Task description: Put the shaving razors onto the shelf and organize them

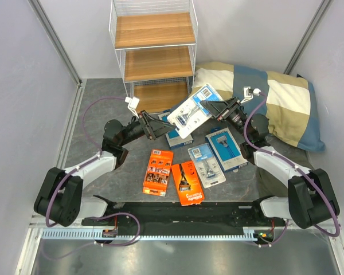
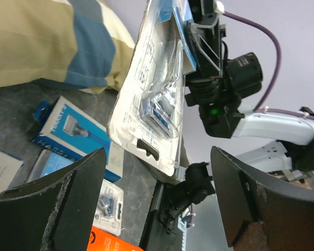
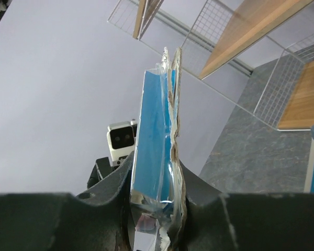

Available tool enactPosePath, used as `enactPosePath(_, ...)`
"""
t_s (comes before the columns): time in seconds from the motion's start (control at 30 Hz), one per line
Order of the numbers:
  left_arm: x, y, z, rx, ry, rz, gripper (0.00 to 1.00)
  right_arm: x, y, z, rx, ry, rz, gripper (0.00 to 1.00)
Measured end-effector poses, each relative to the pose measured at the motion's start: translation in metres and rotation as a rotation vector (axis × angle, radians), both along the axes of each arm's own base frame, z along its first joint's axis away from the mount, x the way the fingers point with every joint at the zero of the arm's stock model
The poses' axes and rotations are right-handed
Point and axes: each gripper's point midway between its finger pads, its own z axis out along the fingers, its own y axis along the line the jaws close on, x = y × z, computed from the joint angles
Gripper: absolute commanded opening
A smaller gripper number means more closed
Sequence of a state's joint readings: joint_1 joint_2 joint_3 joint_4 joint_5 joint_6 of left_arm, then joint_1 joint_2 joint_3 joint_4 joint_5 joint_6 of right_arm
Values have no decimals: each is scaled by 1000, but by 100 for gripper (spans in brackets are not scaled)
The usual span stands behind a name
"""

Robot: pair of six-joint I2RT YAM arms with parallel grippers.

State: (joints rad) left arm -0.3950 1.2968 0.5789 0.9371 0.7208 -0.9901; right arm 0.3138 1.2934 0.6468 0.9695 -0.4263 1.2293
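A clear blister razor pack with a blue top (image 1: 190, 112) hangs tilted above the table, and my right gripper (image 1: 210, 107) is shut on its blue end. In the right wrist view this pack (image 3: 158, 136) stands edge-on between the shut fingers (image 3: 110, 178). My left gripper (image 1: 156, 127) is open just left of the pack, not touching it. The left wrist view shows the pack (image 2: 154, 89) beyond the open gripper (image 2: 157, 201), with nothing between its jaws. The shelf (image 1: 155, 51) stands at the back. On the table lie two orange packs (image 1: 158, 172) (image 1: 187, 183), another clear blister (image 1: 206, 164) and two blue boxes (image 1: 226, 149) (image 1: 176, 137).
A blue-and-beige checked pillow (image 1: 275, 103) lies at the right, close behind my right arm. The shelf's wire sides (image 3: 282, 83) show at the upper right of the right wrist view. Grey walls close in the table on both sides.
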Motion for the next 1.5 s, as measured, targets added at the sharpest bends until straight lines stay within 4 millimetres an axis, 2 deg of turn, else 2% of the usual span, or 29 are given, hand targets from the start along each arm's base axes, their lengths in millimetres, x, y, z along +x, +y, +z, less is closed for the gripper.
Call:
enactPosePath(0.23, -8, -13, 0, -47, 0, -83, 70, -5, 4, 7, 39, -12, 44, 0)
enactPosePath(0.33, -11, -20, 0, -53, 8, -110, 61, -7, 5, 7, 45, -12, 61, 0)
enactPosePath(0.43, -13, -27, 8, -62, -9, -137, 48, -7, 6, 5, 45, -7, 71, 2)
enactPosePath(0.47, -13, -29, 10, -65, -15, -146, 39, -7, 7, 5, 46, -7, 77, 2)
enactPosePath(0.53, -14, -34, 14, -68, -21, -165, 29, -8, 9, 6, 54, -4, 96, 3)
enactPosePath(0.57, -13, -36, 15, -68, -19, -172, 19, -7, 9, 7, 57, -6, 99, 4)
enactPosePath(0.63, -14, -38, 14, -68, -7, -187, 10, -7, 9, 8, 60, -11, 107, 6)
enactPosePath(0.67, -14, -39, 14, -70, 0, -190, 3, -8, 8, 8, 60, -14, 109, 8)
enactPosePath(0.77, -15, -39, 16, -73, 2, -200, 2, -8, 8, 9, 60, -21, 111, 20)
enactPosePath(0.8, -15, -39, 16, -74, 1, -200, 2, -8, 8, 10, 60, -23, 110, 40)
enactPosePath(0.87, -15, -39, 16, -72, 3, -201, 2, -8, 8, 10, 58, -24, 110, 64)
enactPosePath(0.9, -15, -40, 16, -70, 2, -200, 2, -7, 8, 8, 53, -21, 107, 82)
enactPosePath(0.97, -17, -42, 14, -61, 9, -205, 2, -7, 9, 5, 43, -16, 106, 95)
enactPosePath(1.0, -18, -43, 13, -54, 18, -207, 2, -7, 9, 5, 30, -21, 102, 98)
enactPosePath(1.27, -22, -45, 11, -27, 13, -213, 2, -22, 4, 18, -48, -90, 64, 98)
enactPosePath(1.5, -23, -43, 20, 2, -6, -187, 2, -24, -3, 12, -132, -86, 9, 98)
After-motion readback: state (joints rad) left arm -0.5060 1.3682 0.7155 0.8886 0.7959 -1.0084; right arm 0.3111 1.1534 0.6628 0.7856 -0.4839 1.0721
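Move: The blister-packed razor hangs in the air in the right fingers, its middle about 4 cm left of that hand and 2 cm back; from the open left hand it lies roughly 8 cm right, 5 cm ahead and slightly higher. On the table some 25 cm below the left hand, the near blue box is about 4 cm right and 5 cm ahead, the orange opened box 12 cm back and 3 cm left. The far blue box lies about 9 cm back and 6 cm right of the right hand, well below. The razor pack changes hands: the left hand goes about 5 cm, mostly right with some back and up, turning some 10 degrees clockwise, and shuts its fingers on the pack's near left end. The right hand, nearly still until then, opens wide and eases about 2 cm back, its jaws still close around the far end. ##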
